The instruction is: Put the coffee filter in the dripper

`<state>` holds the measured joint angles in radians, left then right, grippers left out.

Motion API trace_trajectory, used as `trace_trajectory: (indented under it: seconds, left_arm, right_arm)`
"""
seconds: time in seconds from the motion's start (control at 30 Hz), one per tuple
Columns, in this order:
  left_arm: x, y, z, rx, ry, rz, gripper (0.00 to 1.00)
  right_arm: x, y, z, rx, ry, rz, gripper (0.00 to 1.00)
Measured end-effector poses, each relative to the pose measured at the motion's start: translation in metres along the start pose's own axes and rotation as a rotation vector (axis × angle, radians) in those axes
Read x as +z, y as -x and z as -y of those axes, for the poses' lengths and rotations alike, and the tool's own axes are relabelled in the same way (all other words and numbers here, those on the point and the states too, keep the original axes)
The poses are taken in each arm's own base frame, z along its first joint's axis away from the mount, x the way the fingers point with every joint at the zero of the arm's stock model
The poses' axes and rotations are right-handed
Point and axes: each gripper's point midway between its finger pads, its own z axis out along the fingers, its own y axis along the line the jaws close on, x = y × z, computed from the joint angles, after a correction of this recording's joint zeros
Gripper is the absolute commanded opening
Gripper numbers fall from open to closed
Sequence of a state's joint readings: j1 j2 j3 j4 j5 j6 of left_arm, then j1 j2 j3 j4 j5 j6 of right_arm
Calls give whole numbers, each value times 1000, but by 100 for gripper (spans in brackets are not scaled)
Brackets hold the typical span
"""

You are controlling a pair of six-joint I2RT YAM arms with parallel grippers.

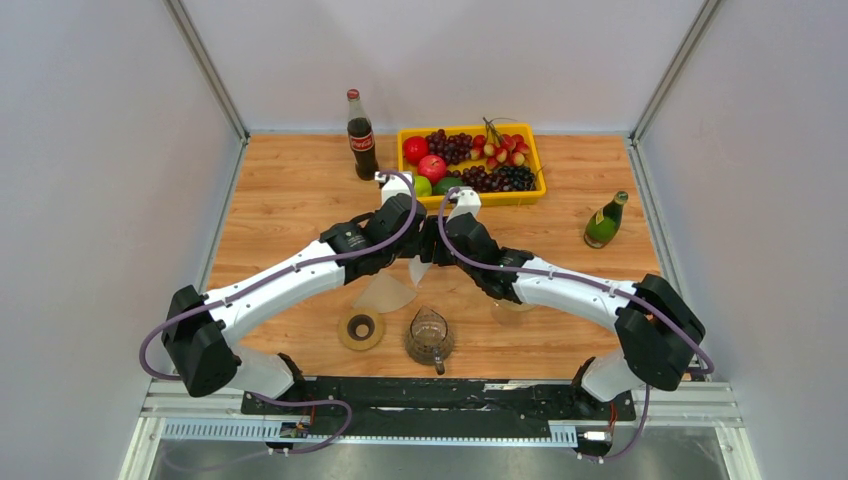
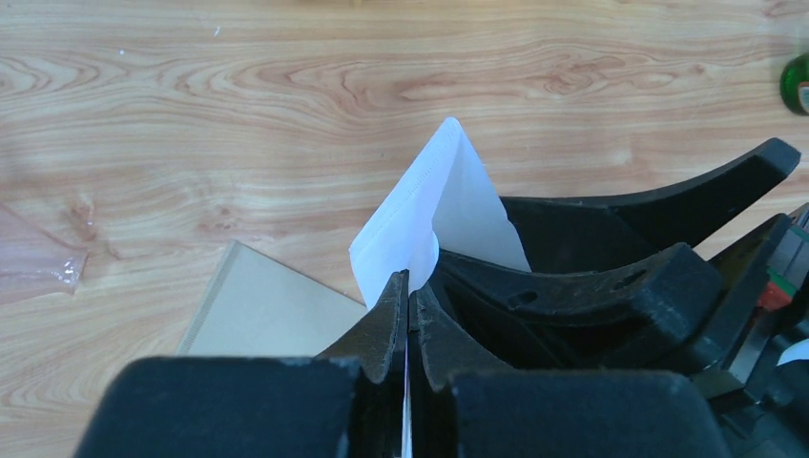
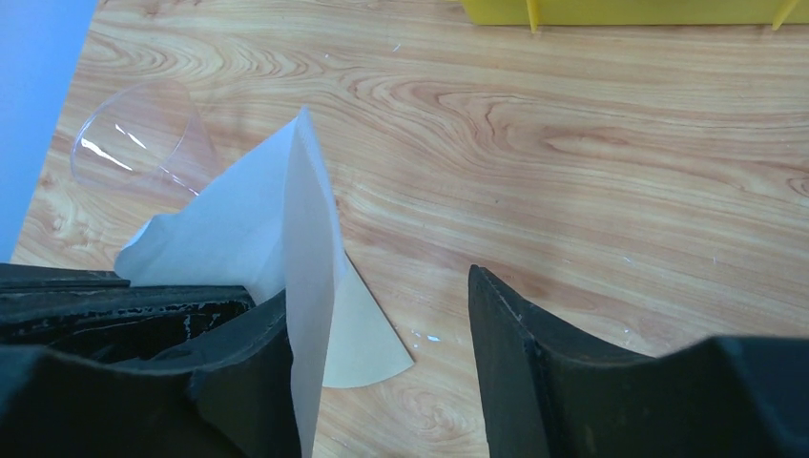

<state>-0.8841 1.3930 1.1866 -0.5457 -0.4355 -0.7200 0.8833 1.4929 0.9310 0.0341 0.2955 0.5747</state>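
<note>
A white folded coffee filter (image 2: 434, 210) hangs above the table, with my left gripper (image 2: 409, 281) shut on its lower edge. My right gripper (image 3: 382, 324) is open around the same filter (image 3: 277, 219). Its left finger (image 3: 238, 343) lies against the paper, while the right finger (image 3: 520, 363) stands well apart. From above, both grippers meet mid-table, left (image 1: 412, 258) and right (image 1: 436, 252), with the filter (image 1: 418, 270) just below them. The glass dripper (image 1: 430, 336) stands upright near the front edge, nearer than both grippers and apart from them.
A brown paper filter (image 1: 386, 293) lies flat under the grippers, and a brown ring (image 1: 361, 330) lies left of the dripper. Clear plastic (image 1: 510, 311) lies under the right arm. At the back are a cola bottle (image 1: 361, 135), a yellow fruit tray (image 1: 535, 150) and a green bottle (image 1: 605, 220).
</note>
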Motion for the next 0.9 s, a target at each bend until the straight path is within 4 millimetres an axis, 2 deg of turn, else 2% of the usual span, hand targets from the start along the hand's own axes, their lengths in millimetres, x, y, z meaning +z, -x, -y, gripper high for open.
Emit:
trace_trajectory:
  seconds: [0.13,0.37,0.47,0.6,0.77,0.9]
  left_arm:
    - [-1,3,2,-8,-8,12,0]
    - [-9,10,-5,-17,6,48,0]
    - [-12,10,-13,-7,23,60,0]
    - [-19,8,-24,8,39,72,0]
    - [-24,6,-28,25,35,76,0]
    - [-24,3,-27,45,25,69,0]
  right_arm:
    - [0,-1,-1,0,4,-4,45]
    - [-1,-2,-1,-3,5,-7,40]
    - [-3,-1,-1,-21,9,-8,33]
    - [-10,2,-2,-65,26,-10,25]
    - [-23,10,-6,-122,57,-7,10]
    - [-32,14,-7,-162,73,-4,8]
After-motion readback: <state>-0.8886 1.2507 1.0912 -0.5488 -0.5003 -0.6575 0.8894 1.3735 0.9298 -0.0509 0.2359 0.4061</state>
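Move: Hanging from the shut left fingers, the coffee filter has its middle about 2 cm back, 1 cm right and 3 cm below them; from the open right hand it lies some 2 cm left and 1 cm back, its loose edge between the fingers. The dripper stands roughly 19 cm right, 5 cm back and 7 cm below the left hand. The brown paper lies about 6 cm left and 1 cm back on the table, the carafe 12 cm back and 2 cm right. Closing almost shut on the filter's loose edge, the right hand first stays nearly in place, then rises about 3 cm, easing back and a little right, turning slightly counter-clockwise. The left keeps its pinch, lifts about 1 cm, then draws some 3 cm left, away from the right hand, drifting slightly back. ##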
